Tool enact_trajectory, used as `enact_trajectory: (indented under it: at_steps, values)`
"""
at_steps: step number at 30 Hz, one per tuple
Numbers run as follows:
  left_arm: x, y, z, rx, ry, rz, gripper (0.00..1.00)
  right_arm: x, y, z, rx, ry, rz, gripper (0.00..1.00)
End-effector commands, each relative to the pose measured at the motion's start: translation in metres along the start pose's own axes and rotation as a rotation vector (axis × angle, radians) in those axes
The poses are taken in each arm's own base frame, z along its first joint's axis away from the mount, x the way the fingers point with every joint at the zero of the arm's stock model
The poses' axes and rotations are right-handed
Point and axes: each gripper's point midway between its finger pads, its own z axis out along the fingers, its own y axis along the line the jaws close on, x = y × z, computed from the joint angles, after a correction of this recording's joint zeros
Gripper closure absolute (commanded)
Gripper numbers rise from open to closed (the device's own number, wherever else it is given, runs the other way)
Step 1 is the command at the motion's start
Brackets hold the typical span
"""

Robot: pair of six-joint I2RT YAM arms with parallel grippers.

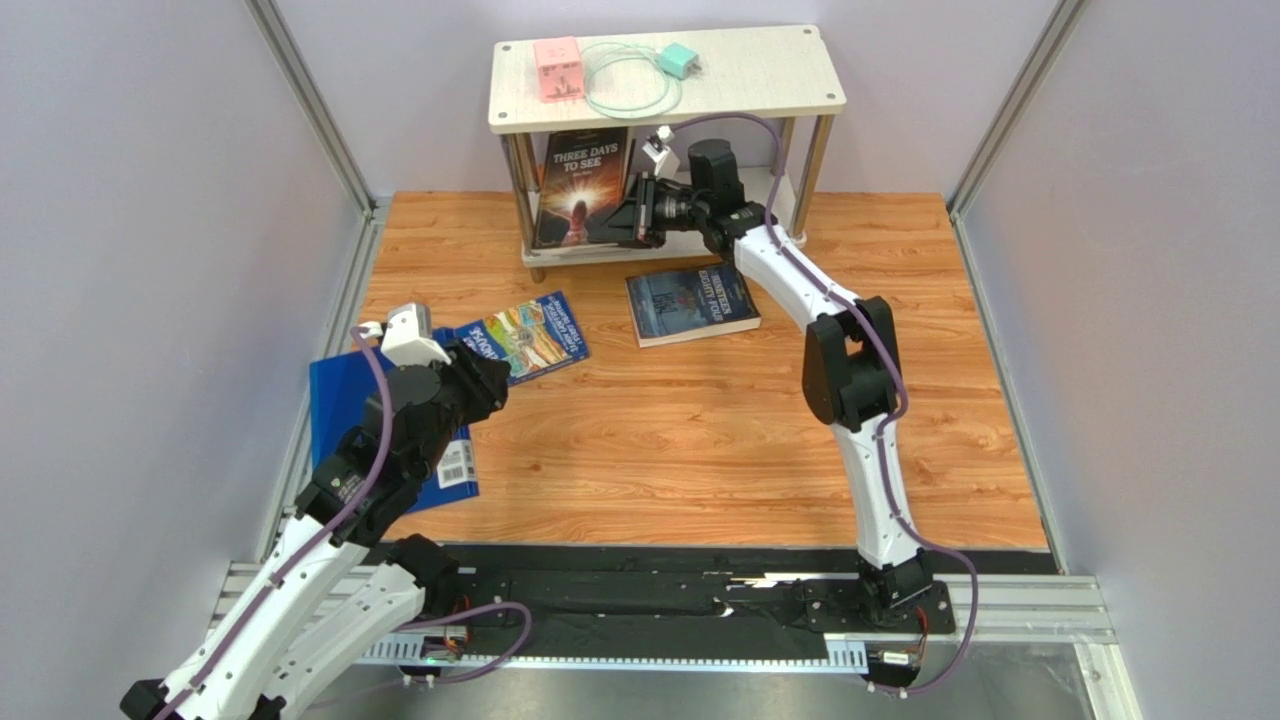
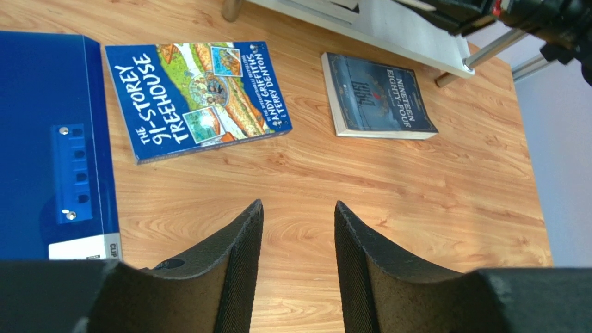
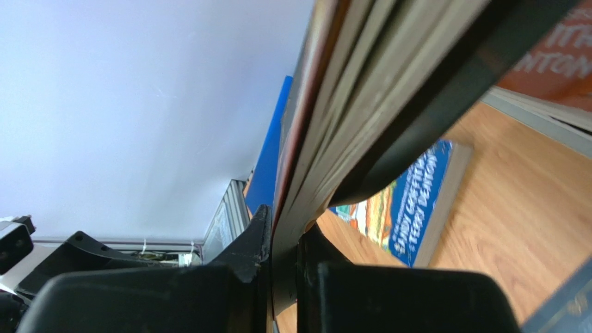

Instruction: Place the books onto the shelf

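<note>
The black book "Three Days to See" (image 1: 583,183) stands upright on the lower board of the shelf (image 1: 781,93). My right gripper (image 1: 639,210) is shut on its right edge. In the right wrist view the gripper (image 3: 285,229) pinches the book's page edge (image 3: 347,104), and part of an orange cover (image 3: 556,55) shows behind. The blue cartoon book (image 1: 526,338) (image 2: 198,97) and the dark blue-grey book (image 1: 691,305) (image 2: 379,97) lie flat on the wooden floor. My left gripper (image 1: 484,375) (image 2: 299,208) hangs open over bare wood, near the blue cartoon book, holding nothing.
A blue clip folder (image 1: 361,420) (image 2: 48,139) lies at the left under my left arm. On the shelf's top board are a pink box (image 1: 558,68), a coiled cable (image 1: 628,83) and a teal plug (image 1: 681,60). Grey walls close in both sides.
</note>
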Motion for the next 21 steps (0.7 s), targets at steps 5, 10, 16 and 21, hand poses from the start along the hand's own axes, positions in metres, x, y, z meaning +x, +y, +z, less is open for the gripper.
enact_trajectory:
  at_steps: [5,10,16,21]
  values:
    - [0.003,-0.002,-0.005,0.035,0.017,0.06,0.31,-0.031,-0.012,0.015,-0.056,-0.045,0.064,1.0]
    - [0.004,-0.001,-0.005,0.039,0.02,0.069,0.3,-0.026,-0.023,0.016,-0.037,-0.061,0.075,1.0]
    - [0.006,-0.001,-0.005,0.042,0.024,0.073,0.3,-0.019,-0.04,0.016,-0.004,-0.088,0.104,0.99]
    - [0.008,0.0,-0.005,0.043,0.026,0.072,0.3,-0.006,-0.05,0.019,-0.026,-0.104,0.134,0.99]
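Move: The right hand already grips Three Days to See near its lower right corner; its goal, the left part of the shelf's lower board, lies about 10 cm ahead, 5 cm left and 14 cm below. The upper board's middle is roughly 11 cm ahead, 6 cm right and 10 cm higher. The dark-blue book lies level with the hand, 11 cm right and 19 cm below. From the left hand the goal is some 35 cm ahead, 10 cm right and 16 cm below. The right hand keeps its pinch on the upright book and first eases about 2 cm forward and 2 cm left, the book's top bearing on the front of the shelf's upper board and pushing the shelf along. It then lingers before sinking faster and faster, some 7 cm, in front of the shelf, rolling about 10 degrees late on so the book's top leans forward; meanwhile the left hand stays put and opens its fingers wider. ##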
